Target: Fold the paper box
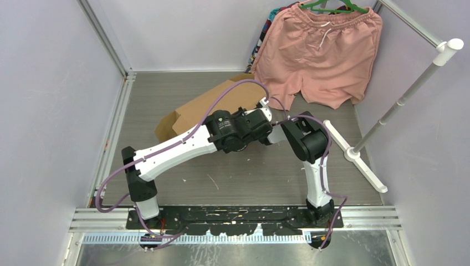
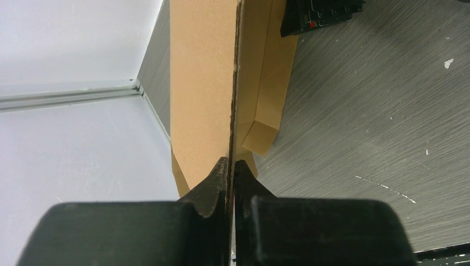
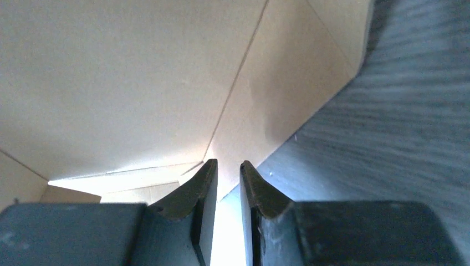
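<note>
The paper box (image 1: 191,113) is a brown cardboard sheet, partly raised off the grey table behind both arms. In the left wrist view one panel of the paper box (image 2: 202,83) stands on edge, and my left gripper (image 2: 230,162) is shut on that thin edge. In the right wrist view the paper box (image 3: 138,83) slopes overhead with its creases showing. My right gripper (image 3: 228,163) sits low beneath it, its jaws a narrow gap apart with nothing between them. From above, both grippers are mostly hidden behind the arms' wrists.
Pink shorts (image 1: 321,55) hang on a green hanger at the back right. A white rack pole (image 1: 404,94) leans there, its base (image 1: 360,160) on the table close to the right arm. Walls close in the left, back and right sides.
</note>
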Available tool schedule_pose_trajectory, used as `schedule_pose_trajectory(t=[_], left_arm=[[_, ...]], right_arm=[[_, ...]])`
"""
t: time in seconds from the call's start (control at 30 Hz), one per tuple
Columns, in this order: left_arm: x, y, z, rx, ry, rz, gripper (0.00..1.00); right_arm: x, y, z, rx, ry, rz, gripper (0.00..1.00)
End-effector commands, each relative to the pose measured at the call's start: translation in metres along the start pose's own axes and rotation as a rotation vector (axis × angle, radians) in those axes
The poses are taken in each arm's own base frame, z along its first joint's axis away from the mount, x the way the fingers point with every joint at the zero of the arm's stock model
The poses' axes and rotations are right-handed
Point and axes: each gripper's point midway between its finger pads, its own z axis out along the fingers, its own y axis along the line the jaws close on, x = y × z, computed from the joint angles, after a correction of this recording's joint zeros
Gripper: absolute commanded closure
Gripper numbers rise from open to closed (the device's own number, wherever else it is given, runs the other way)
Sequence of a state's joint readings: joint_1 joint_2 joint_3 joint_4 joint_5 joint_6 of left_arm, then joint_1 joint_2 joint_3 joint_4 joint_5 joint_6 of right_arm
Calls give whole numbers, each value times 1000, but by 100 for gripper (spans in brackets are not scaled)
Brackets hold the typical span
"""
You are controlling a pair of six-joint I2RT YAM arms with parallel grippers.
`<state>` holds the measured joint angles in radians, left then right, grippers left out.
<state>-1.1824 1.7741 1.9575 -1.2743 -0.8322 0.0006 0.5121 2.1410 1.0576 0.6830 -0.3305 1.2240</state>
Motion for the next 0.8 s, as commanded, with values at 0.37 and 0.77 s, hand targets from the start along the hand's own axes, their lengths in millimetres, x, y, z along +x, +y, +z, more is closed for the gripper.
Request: schedule_pose_trajectory(t=[0.37, 0.77], left_arm=[[-10, 10, -18, 9, -58, -92, 97], [-13, 2, -23, 20, -58, -78, 97]], right_arm=[[-47, 28, -66, -96, -123, -33, 71], [-74, 12, -95, -95, -177, 14, 71]])
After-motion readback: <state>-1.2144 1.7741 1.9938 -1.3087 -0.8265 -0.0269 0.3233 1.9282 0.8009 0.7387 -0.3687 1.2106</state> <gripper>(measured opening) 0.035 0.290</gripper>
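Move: The left hand already pinches the edge of the box's raised panel. The box body lies about 14 cm ahead of it, 12 cm to its left and 18 cm down. The right hand is low by the open side of the box, whose middle is roughly level with it fore and aft, some 6 cm to its left and 6 cm higher. From the right hand the green block is about 16 cm back and 30 cm to the right, 3 cm lower. Still pinching the panel edge, the left hand holds the box up and eases back only about 1 cm. The right hand, fingers slightly parted and unchanged, backs off a touch, then draws out to the right by about 10 cm, away from the inside of the box, rising some 2 cm and turning around 10 degrees clockwise. ##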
